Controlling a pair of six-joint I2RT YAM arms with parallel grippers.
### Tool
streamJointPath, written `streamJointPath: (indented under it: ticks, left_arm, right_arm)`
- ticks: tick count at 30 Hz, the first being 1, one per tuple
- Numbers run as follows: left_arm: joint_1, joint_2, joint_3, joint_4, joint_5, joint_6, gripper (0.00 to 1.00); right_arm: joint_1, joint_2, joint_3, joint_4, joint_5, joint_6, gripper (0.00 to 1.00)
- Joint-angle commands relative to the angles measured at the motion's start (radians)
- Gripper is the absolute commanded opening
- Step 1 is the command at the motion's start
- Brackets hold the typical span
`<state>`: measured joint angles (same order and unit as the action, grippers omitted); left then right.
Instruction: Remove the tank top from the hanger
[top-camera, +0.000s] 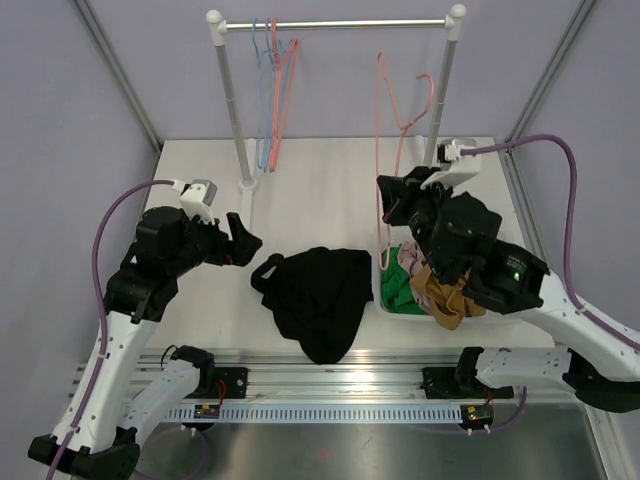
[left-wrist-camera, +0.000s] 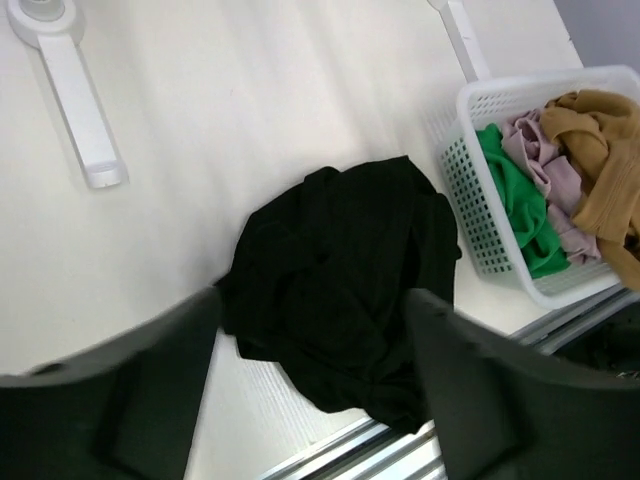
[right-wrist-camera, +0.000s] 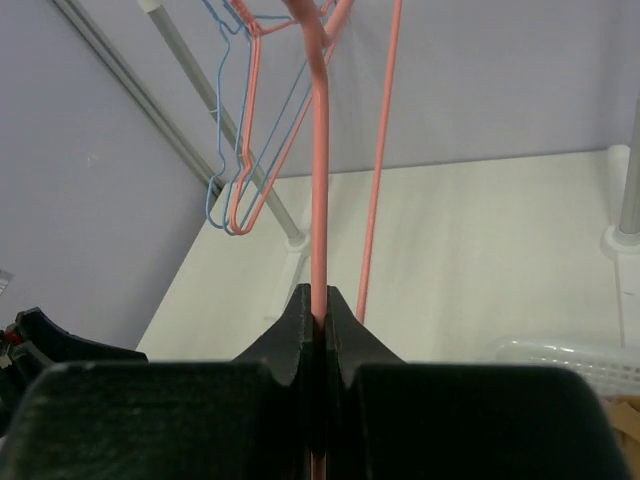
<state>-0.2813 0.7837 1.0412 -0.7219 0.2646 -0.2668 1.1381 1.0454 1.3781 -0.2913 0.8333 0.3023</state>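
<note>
The black tank top (top-camera: 320, 298) lies crumpled on the table, off the hanger, and fills the middle of the left wrist view (left-wrist-camera: 340, 270). My left gripper (top-camera: 243, 247) hovers to its left, open, with nothing between its fingers (left-wrist-camera: 312, 300). The bare pink wire hanger (top-camera: 378, 150) stands upright by the rack's right post. My right gripper (top-camera: 388, 203) is shut on its lower wire, and in the right wrist view the pink wire (right-wrist-camera: 322, 150) rises straight out of the closed jaws (right-wrist-camera: 322, 305).
A white basket (top-camera: 383, 292) of green, pink and tan clothes sits right of the tank top (left-wrist-camera: 468, 205). Blue and orange hangers (top-camera: 272, 90) hang on the rail (top-camera: 335, 24). The rack's white foot (left-wrist-camera: 75, 100) lies at far left.
</note>
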Motion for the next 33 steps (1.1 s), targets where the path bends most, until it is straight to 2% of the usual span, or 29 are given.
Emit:
streamJointPath:
  ticks: [1,3,10,14,21,28,30,33]
  left_arm:
    - [-0.004,-0.033,-0.007,0.047,-0.024,0.043,0.99]
    - [-0.004,-0.078,-0.056,0.099,-0.083,0.04,0.99]
    - [-0.002,-0.191,-0.153,0.124,-0.296,0.04,0.99]
    - [-0.002,-0.213,-0.17,0.125,-0.306,0.037,0.99]
    - [-0.002,-0.212,-0.176,0.114,-0.308,0.037,0.99]
    - [-0.002,-0.215,-0.181,0.118,-0.271,0.04,0.99]
    - [-0.002,-0.212,-0.179,0.121,-0.242,0.038,0.99]
    - [-0.002,-0.212,-0.181,0.122,-0.223,0.038,0.99]
  right_arm:
    - [-0.079,0.137,0.185,-0.357,-0.167,0.173,0.0]
    - [-0.159,0.229,0.299,-0.414,-0.268,0.15,0.0]
    - [-0.288,0.511,0.644,-0.528,-0.368,0.103,0.0]
    - [-0.333,0.657,0.818,-0.551,-0.369,0.051,0.0]
    - [-0.44,0.979,1.249,-0.648,-0.444,0.018,0.0]
    - [-0.57,1.073,1.312,-0.568,-0.595,0.029,0.0]
    - [-0.586,1.102,1.364,-0.575,-0.603,0.017,0.0]
    - [-0.61,1.101,1.354,-0.571,-0.622,0.014,0.0]
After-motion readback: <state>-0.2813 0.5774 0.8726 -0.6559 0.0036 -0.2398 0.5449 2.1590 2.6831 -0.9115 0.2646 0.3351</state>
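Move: My right hand already grips the empty pink hanger. The bare stretch of rod it is going to lies about 36 cm ahead, 4 cm left and some 5 cm higher; the hangers already hung are about 35 cm ahead, 22 cm left and 5 cm below my hand. The black tank top lies about 23 cm right of my left hand, 2 cm back and 27 cm below it; the rod is some 37 cm ahead of that hand, 31 cm right and 22 cm up. Keeping the pink hanger pinched, I sweep my right hand some 26 cm forward towards the bare rod, to the right of the hung hangers, bearing left and then partly back right, sinking about 7 cm as the fingers tip down about 20 degrees. My empty left hand opens fully and backs about 5 cm left, away from the black tank top. ##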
